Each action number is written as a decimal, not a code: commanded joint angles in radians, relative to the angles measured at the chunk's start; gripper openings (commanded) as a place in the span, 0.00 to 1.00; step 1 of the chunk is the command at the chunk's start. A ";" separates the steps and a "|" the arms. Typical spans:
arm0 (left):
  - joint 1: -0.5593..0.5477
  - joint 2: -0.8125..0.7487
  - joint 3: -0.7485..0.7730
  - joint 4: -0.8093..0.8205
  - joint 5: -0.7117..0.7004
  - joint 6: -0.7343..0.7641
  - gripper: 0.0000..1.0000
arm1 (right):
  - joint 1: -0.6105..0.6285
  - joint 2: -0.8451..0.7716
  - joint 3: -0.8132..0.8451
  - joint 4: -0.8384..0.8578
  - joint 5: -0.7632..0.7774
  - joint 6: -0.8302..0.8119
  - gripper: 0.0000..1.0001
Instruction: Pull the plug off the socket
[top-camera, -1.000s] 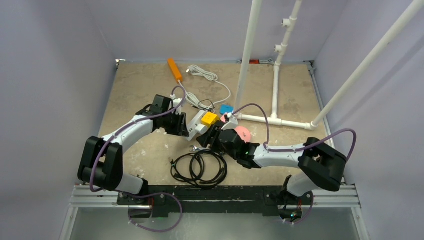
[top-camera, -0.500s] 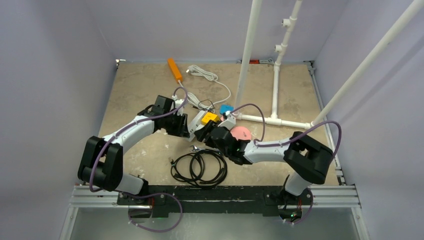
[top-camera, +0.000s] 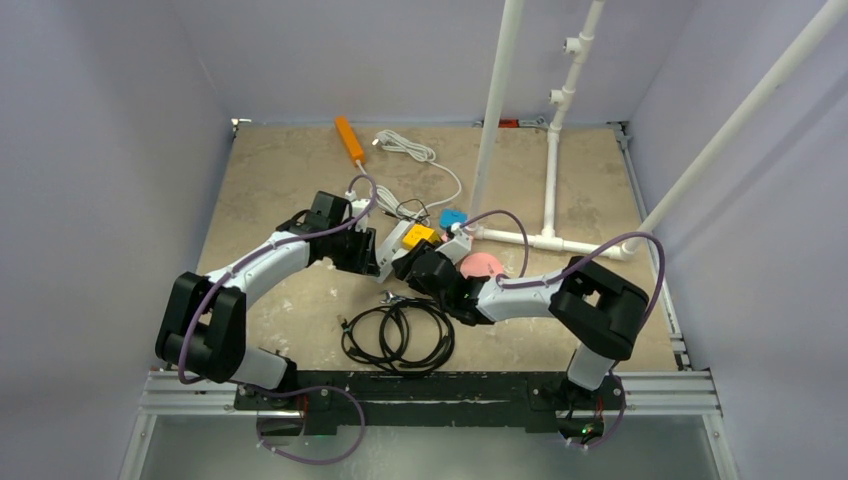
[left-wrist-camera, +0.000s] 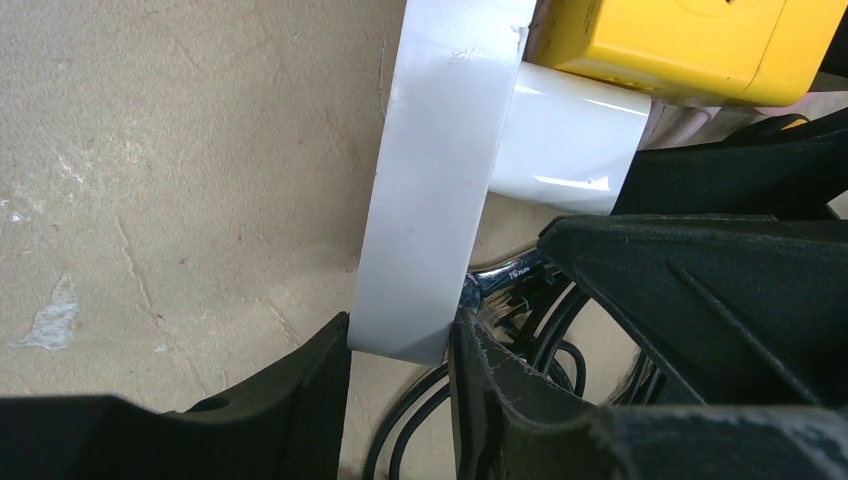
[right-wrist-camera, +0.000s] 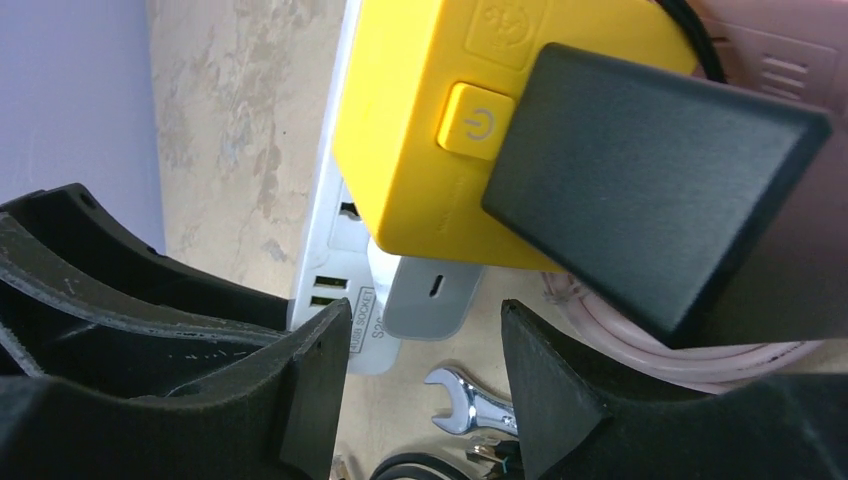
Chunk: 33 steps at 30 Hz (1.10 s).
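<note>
The socket, a white power strip (left-wrist-camera: 430, 200), lies on the tan table and my left gripper (left-wrist-camera: 400, 350) is shut on its near end. In the top view the strip (top-camera: 393, 245) sits between both arms. A small white plug (right-wrist-camera: 430, 295) sticks out of its side, below a yellow adapter (right-wrist-camera: 430, 150) with a power button. My right gripper (right-wrist-camera: 425, 370) is open, one finger on each side of the white plug with a gap on both sides. The left wrist view shows the same plug (left-wrist-camera: 570, 140) under the yellow adapter (left-wrist-camera: 690, 40).
A black block (right-wrist-camera: 650, 180) covers part of the yellow adapter. A steel wrench (right-wrist-camera: 470, 405) and a coiled black cable (top-camera: 398, 335) lie just in front of the strip. A pink cable coil (top-camera: 483, 264), a blue item (top-camera: 453, 216), a white pipe frame (top-camera: 550, 240), an orange bar (top-camera: 350, 140) and a white cord (top-camera: 410, 150) lie behind.
My right arm has reached left to the strip, and its jaws have narrowed a little around the white plug. The left gripper and strip have stayed put.
</note>
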 joint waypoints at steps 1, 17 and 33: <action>-0.011 -0.020 0.018 0.039 0.027 -0.006 0.00 | -0.005 -0.026 -0.012 0.006 0.079 0.056 0.59; -0.020 -0.007 0.016 0.037 0.041 -0.007 0.00 | -0.041 0.015 -0.016 0.126 0.074 0.096 0.53; -0.025 -0.011 0.024 0.026 -0.010 -0.004 0.00 | -0.040 0.021 0.013 0.154 0.056 0.099 0.16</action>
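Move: The white plug, still in the white socket strip, lies about 3 cm ahead of the right hand, level sideways and in height. The yellow block sits some 6 cm ahead and 4 cm right of that hand; the black adapter on it is 3 cm ahead and 7 cm right. The wrench head lies 5 cm back, 1 cm left and well below. From the left hand, gripping the strip's near end, the plug is about 4 cm ahead and 6 cm right. The white plug comes between the right hand's open fingers as that hand slides forward about 2.5 cm and a little to the right under the yellow block's near edge, turning some 5 degrees clockwise. The fingers then close and pinch the plug from both sides, while the left hand stays put and keeps its hold on the strip's near end. ##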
